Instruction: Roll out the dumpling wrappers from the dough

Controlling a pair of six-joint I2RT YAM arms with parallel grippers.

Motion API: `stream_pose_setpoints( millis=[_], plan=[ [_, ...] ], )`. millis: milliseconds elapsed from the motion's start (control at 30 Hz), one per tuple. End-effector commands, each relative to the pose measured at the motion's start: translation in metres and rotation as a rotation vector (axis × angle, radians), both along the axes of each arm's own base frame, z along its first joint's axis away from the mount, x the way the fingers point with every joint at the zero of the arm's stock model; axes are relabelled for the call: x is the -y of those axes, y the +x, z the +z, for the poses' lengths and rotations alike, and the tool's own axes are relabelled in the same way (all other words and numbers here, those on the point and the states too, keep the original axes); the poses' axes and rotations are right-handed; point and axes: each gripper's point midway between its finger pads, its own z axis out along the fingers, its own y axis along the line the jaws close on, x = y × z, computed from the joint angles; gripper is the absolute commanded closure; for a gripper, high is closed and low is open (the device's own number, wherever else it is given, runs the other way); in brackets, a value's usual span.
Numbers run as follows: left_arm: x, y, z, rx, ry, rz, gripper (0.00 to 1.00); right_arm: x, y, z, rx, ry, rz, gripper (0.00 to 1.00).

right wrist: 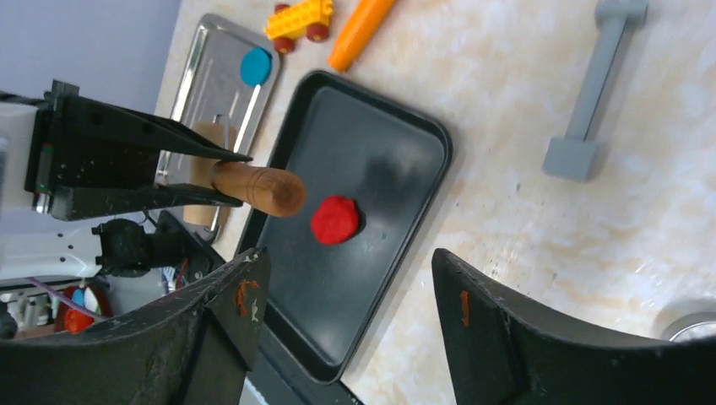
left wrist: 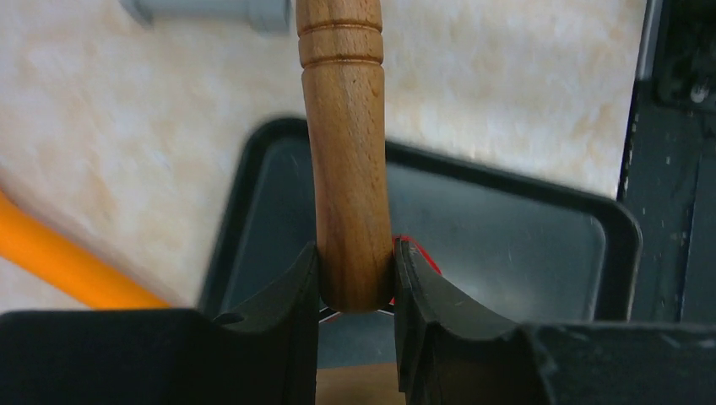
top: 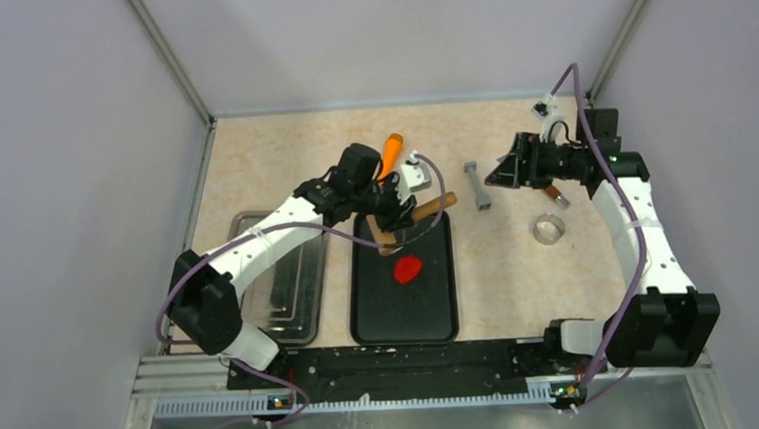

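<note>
The dough (top: 408, 268) (right wrist: 335, 219) is a small red oval blob lying near the middle of the black tray (top: 361, 312) (right wrist: 397, 143). My left gripper (top: 390, 219) (left wrist: 355, 278) is shut on one end of a wooden rolling pin (top: 426, 211) (left wrist: 346, 160) (right wrist: 257, 187). It holds the pin above the tray's far end, short of the dough. In the left wrist view only a red sliver of dough (left wrist: 425, 256) shows beside the right finger. My right gripper (top: 504, 173) (right wrist: 348, 257) hangs open and holds nothing, over the table right of the tray.
A grey dumbbell-shaped tool (top: 477, 184) (right wrist: 591, 93) lies right of the tray, and a round ring (top: 548, 228) lies nearer. An orange carrot-shaped piece (top: 391, 151) (right wrist: 359, 29) sits beyond the tray. A metal tray (top: 287, 286) (right wrist: 211, 84) at left carries a blue disc (right wrist: 255, 66).
</note>
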Motion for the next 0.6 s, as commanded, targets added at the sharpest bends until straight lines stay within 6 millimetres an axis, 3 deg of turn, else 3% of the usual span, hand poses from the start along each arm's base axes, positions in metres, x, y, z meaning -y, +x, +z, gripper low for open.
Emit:
stream_pose_setpoints(
  millis=[0, 133, 300, 433, 500, 567],
  plan=[
    [-0.046, -0.029, -0.016, -0.001, 0.078, 0.058, 1.0, -0.018, -0.009, -0.024, -0.048, -0.005, 0.04, 0.31],
    [-0.078, -0.055, -0.03, -0.012, 0.088, 0.124, 1.0, -0.039, -0.004, -0.058, -0.072, -0.079, 0.071, 0.46],
    [-0.119, -0.083, -0.048, 0.066, 0.162, 0.135, 1.0, -0.07, 0.012, -0.092, -0.126, -0.124, 0.198, 0.99],
    [-0.144, -0.088, -0.048, 0.163, 0.201, 0.164, 1.0, -0.107, 0.016, -0.129, -0.111, -0.274, 0.36, 1.0],
    [-0.155, -0.092, -0.048, 0.163, 0.234, 0.186, 1.0, -0.115, 0.023, -0.152, -0.1, -0.388, 0.378, 1.0],
    [-0.167, -0.097, -0.05, 0.148, 0.267, 0.218, 1.0, -0.126, 0.034, -0.161, -0.076, -0.43, 0.378, 1.0]
  ],
)
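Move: Under the left hand, which keeps the roller pinched by its handle, the red dough lies some 18 cm below and about 6 cm back, with no offset to left or right. From the right hand the dough is about 17 cm to the left, 8 cm back and 24 cm below. Of its neighbours, the grey tool lies some 14 cm ahead of the right hand and 1 cm left; the metal ring is about 15 cm to the right and 1 cm ahead. Sinking about 16 cm and swinging some 11 cm left, the right hand heads for the dough over the black tray's far right corner, shutting its empty fingers and turning them steeper and counter-clockwise. Meanwhile the left hand takes the roller away from the dough, left and back towards the silver tray, dipping about 5 cm early on and keeping its grip. ##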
